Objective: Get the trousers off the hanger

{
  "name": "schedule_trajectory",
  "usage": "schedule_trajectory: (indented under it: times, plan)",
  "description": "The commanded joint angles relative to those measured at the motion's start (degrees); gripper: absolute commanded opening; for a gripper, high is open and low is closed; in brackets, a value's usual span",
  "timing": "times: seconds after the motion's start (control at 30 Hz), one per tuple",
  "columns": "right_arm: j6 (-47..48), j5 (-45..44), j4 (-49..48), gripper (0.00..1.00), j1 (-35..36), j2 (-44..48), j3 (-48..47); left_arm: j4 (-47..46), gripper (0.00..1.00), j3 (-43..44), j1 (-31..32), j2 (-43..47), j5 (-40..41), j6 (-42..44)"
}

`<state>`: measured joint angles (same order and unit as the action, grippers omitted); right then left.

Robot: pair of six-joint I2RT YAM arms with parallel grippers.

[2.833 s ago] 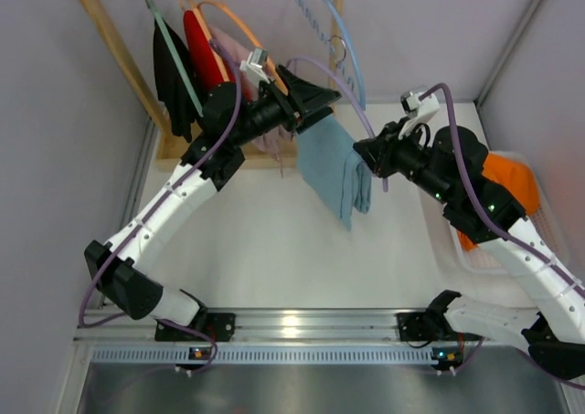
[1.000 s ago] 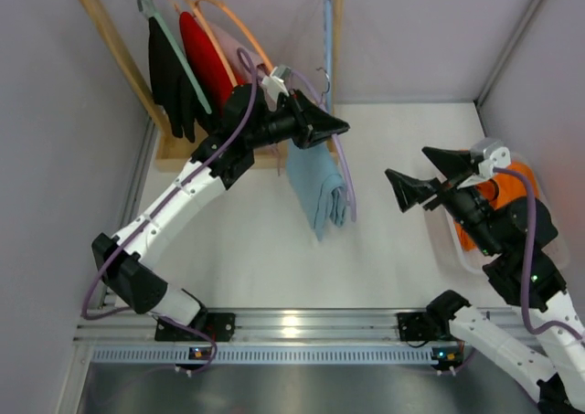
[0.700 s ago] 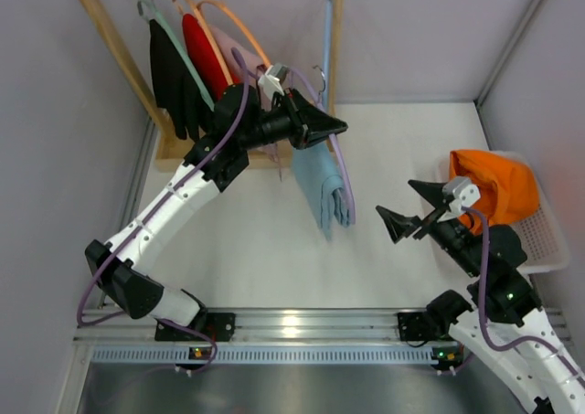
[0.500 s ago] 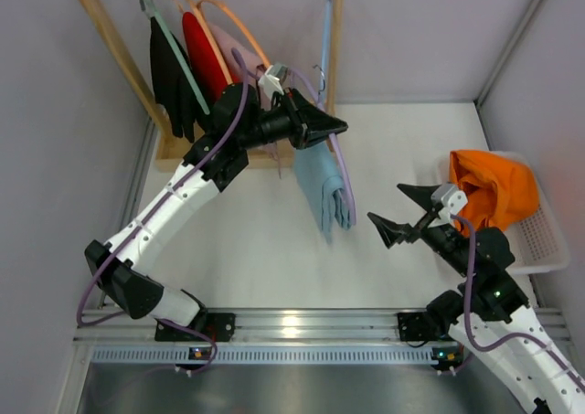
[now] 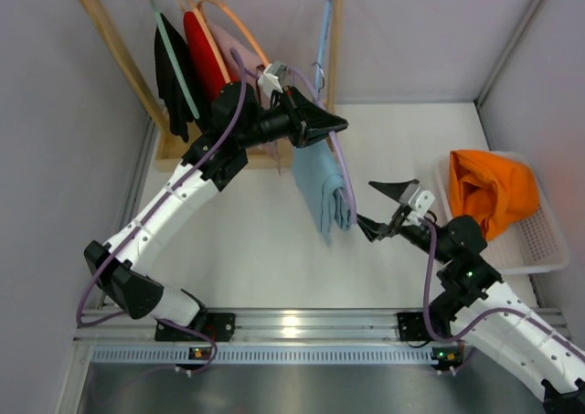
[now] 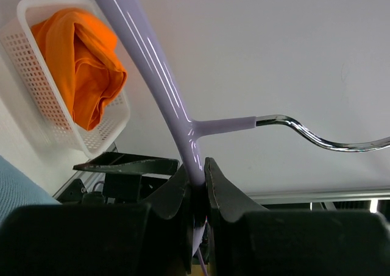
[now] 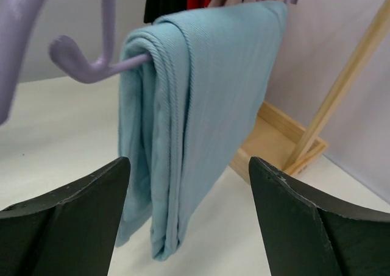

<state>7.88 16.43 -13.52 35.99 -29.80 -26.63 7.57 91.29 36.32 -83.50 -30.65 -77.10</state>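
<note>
The trousers (image 5: 324, 189) are a light blue folded cloth draped over the lower bar of the lavender hanger (image 5: 345, 178), clear of the rack. My left gripper (image 5: 335, 124) is shut on the hanger's stem just below its metal hook; in the left wrist view the hanger (image 6: 159, 76) rises from between the closed left gripper (image 6: 196, 173). My right gripper (image 5: 367, 207) is open just right of the trousers' lower end. From the right wrist the trousers (image 7: 201, 99) hang straight ahead of the right gripper (image 7: 189, 163), apart from both fingers, and the hanger's hooked end (image 7: 85, 67) shows at left.
A wooden rack (image 5: 117, 56) at the back left carries black (image 5: 174, 78), red (image 5: 207, 59) and pink garments, an orange hanger (image 5: 239, 28) and a pale blue hanger (image 5: 322, 32). A white basket (image 5: 547, 242) at the right holds an orange cloth (image 5: 489, 190).
My right gripper has come down to beside the trousers' lower end, uncovering more of the orange cloth. The left gripper keeps its hold, almost unmoved.
</note>
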Motion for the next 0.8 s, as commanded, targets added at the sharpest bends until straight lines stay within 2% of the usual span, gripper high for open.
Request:
schedule_trajectory:
  times: [0.0,0.2,0.53,0.77]
  plan:
    - [4.0,1.7,-7.7,0.79,2.9,-0.6,0.3,-13.0,0.0,5.2,-0.2,3.6,-0.6,-1.3]
    - [5.5,1.3,-15.0,0.68,3.8,-6.5,1.0,-13.1,0.0,5.2,-0.2,3.6,-0.3,-1.2]
    - [7.1,-1.2,-23.9,0.57,4.4,-14.3,-0.3,-13.1,0.0,4.3,-0.2,4.3,-0.5,-1.2]
    - [6.6,-3.2,-26.5,0.51,4.6,-17.7,-1.6,-13.1,0.0,2.9,-0.2,5.2,-0.5,-1.5]
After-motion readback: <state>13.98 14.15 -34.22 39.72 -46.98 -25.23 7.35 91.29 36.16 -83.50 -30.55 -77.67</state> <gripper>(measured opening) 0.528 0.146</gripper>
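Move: The blue trousers hang folded over the lilac hanger, their middle some 7 cm ahead of the right hand, 8 cm to its left and 2 cm higher. The hanger's near end curves past about level with this hand, 5 cm left and 5 cm above; the rack's near right corner is roughly 25 cm ahead, 8 cm left and 25 cm below. From the left hand, the trousers are about 3 cm back, 2 cm left and 15 cm down. The trousers' near folded edge comes between the right hand's jaws as that hand moves about 5 cm left and forward, first mostly left with a slight rise, then forward and left while sinking slightly. Its fingers tip up some 5 degrees and close from wide to about half open, not yet clamped shut. The left hand stays still, keeping its pinch on the lilac hanger. ##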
